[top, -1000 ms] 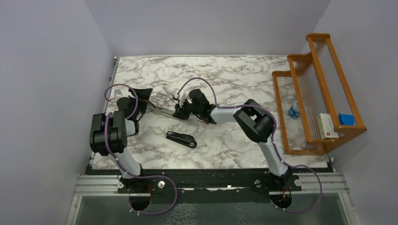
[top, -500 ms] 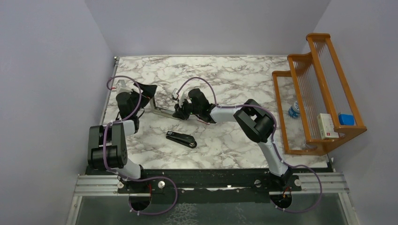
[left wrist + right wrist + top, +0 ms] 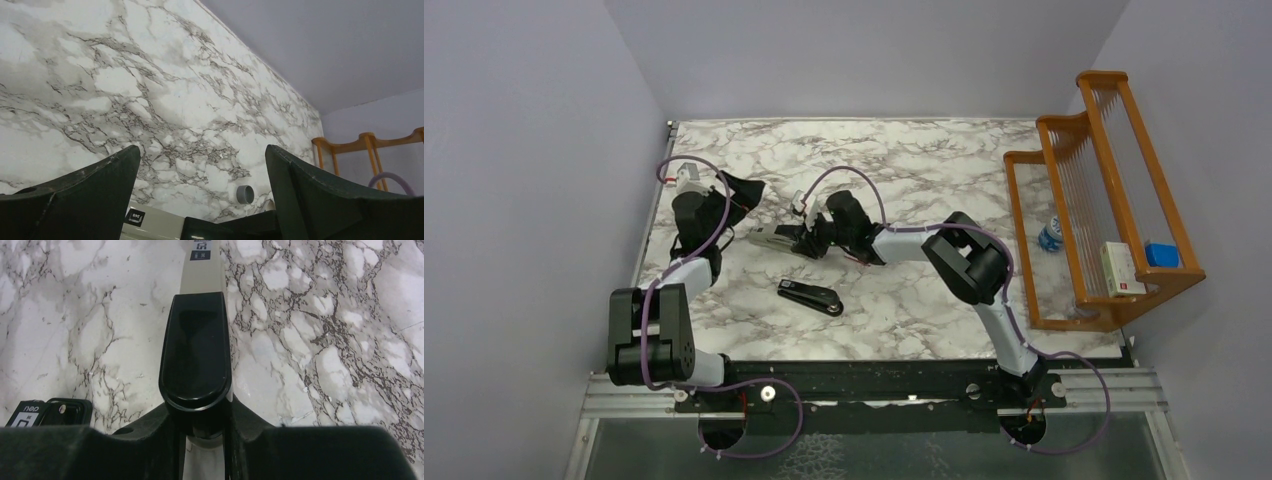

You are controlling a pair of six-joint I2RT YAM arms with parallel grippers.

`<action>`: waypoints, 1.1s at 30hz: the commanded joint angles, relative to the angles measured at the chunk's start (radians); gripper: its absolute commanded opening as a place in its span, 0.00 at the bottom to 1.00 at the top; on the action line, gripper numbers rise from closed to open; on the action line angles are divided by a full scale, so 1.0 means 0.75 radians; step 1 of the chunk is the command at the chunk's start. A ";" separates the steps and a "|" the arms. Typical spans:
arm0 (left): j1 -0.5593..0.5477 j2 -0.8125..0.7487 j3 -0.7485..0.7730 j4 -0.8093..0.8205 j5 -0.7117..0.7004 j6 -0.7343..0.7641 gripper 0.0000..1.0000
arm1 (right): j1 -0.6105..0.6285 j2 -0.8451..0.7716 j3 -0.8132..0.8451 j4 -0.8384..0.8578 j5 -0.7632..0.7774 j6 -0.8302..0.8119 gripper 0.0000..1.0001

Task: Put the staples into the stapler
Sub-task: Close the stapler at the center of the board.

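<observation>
A grey stapler with a black top lies on the marble left of centre. My right gripper is shut on its rear end, one finger pressed against each side. The grey body runs away from the jaws. My left gripper stands wide open just beyond the stapler's far end, with nothing between its fingers; the grey stapler shows below them. No loose staples are in view. A white-and-red box sits in the rack.
A second, black stapler lies nearer the front edge. A wooden rack stands on the right with a blue block and a blue-and-white cylinder.
My left gripper has drawn away from the stapler's far end upward, still open. The stapler now looks shorter and lies flatter. The right arm has stayed in place.
</observation>
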 commanded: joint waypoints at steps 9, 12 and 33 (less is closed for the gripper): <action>0.041 -0.063 0.102 -0.195 0.004 0.075 0.99 | 0.008 -0.182 -0.158 0.036 0.011 0.005 0.45; 0.041 -0.072 0.120 -0.304 -0.044 0.101 0.99 | 0.007 -0.260 -0.208 0.044 -0.004 0.014 0.47; -0.062 -0.237 0.175 -0.783 -0.235 0.511 0.99 | 0.052 -0.831 -0.597 -0.470 -0.098 0.069 0.57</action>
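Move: The grey stapler, already shut, has its black rear end between the right fingers; its middle lies about 6 cm left of that hand, roughly 1 cm ahead and 1 cm lower. The black stapler is some 11 cm straight back from the right hand, and the small grey cap about 11 cm to its right and 4 cm ahead, both near table height. From the left hand the grey stapler's middle is roughly 8 cm right, 6 cm back and 13 cm below. Sliding back and to the right, nearly level at first, the right hand opens its fingers to about twice their gap and lets go of the grey stapler's rear end, then climbs about 10 cm and swings farther back-right, away from it. The open, empty left hand lifts slightly, then draws back, left and down about 4 cm, tipping some 20 degrees downward and rolling. ##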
